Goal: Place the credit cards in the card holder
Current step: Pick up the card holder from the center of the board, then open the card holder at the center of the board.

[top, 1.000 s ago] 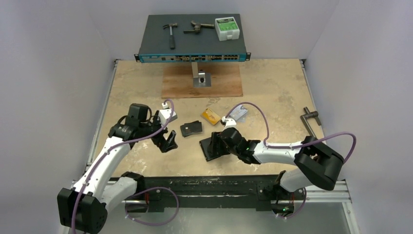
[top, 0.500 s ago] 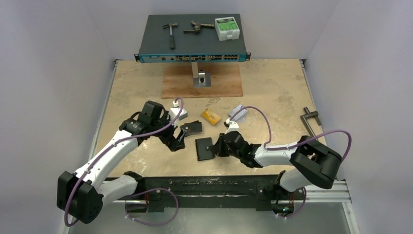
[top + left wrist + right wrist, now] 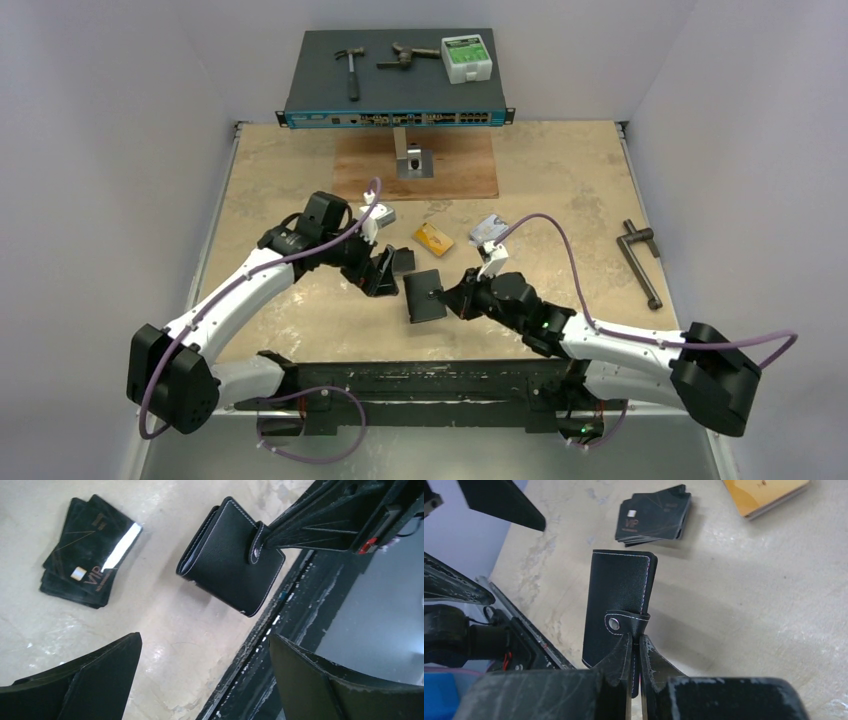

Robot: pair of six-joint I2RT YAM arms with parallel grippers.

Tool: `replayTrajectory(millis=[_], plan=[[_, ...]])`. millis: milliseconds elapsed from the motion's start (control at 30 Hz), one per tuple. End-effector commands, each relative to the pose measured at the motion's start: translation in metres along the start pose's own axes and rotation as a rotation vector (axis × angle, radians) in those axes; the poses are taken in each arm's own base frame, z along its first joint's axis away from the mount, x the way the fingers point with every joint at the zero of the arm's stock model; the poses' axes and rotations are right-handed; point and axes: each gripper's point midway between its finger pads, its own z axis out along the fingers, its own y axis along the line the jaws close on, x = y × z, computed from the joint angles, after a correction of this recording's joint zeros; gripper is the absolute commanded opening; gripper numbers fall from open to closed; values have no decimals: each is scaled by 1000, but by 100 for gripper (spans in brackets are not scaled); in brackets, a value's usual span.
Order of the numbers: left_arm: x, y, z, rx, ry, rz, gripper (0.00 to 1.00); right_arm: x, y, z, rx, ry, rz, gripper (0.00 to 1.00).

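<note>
The card holder [image 3: 425,295] is a closed black leather wallet with white stitching and a snap tab [image 3: 624,622]. My right gripper [image 3: 635,652] is shut on its edge just under the tab and holds it tilted up off the table [image 3: 560,190]. My left gripper [image 3: 205,675] is open and empty, just left of the holder [image 3: 230,557] and over the table. A gold-orange credit card [image 3: 434,238] and a silver-grey one [image 3: 488,231] lie flat on the table beyond the holder. The gold one [image 3: 769,495] also shows in the right wrist view.
A fanned stack of black VIP cards [image 3: 90,550] lies beside the left gripper [image 3: 385,272]. A network switch [image 3: 395,85] with tools on it stands at the back, on a wooden board [image 3: 415,170]. A metal handle [image 3: 640,262] lies far right.
The right gripper closed on the card holder and tipped it up, shifting it slightly left. The left arm swung right and forward, coming close beside the holder.
</note>
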Motion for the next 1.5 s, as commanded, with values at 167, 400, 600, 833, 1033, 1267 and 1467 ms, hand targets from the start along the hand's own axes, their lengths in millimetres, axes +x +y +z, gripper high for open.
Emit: replayTrajectory(millis=[167,400,600,833,1033,1267,1467], plan=[[-27,-47,-15,273,-89,-72,100,-25,33,-18,-143,-57,-114,0],[-17,-46,-16,287,-100,-140,100,-58,61,-24,-209,-151,-69,0],[-26,-52,-20,313,-146,-198,98,-87,89,-22,-274,-227,-1,0],[-32,-51,-24,323,-182,-214,80,-104,108,-12,-310,-254,36,0],[-50,-49,-33,354,-247,-213,44,-100,107,-5,-305,-244,56,0],[-50,-47,-34,351,-249,-200,6,-94,101,-1,-281,-222,62,0],[-49,-29,-34,223,-239,-192,1,-88,96,5,-217,-156,27,55]])
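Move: Some 9 cm to the left hand's right, 2 cm nearer the bases and 4 cm lower is the middle of the card holder. The right hand already pinches it by the strap edge, its middle about 4 cm to that hand's left. The open left gripper waits 13 cm left, 2 cm ahead and 4 cm above the right hand. Black cards lie 8 cm ahead and 11 cm left of the right hand, yellow cards 14 cm ahead and 2 cm left, both some 9 cm down. Lifting the card holder about 10 cm, the right hand first goes nearly straight up, then also left and a little forward, rolling its left side up, into the left gripper's reach. The left hand rises some 5 cm with a little shift right, swings its fingers up towards level and shuts them on the holder's left part; only then do the right fingers begin to open around the strap edge. ##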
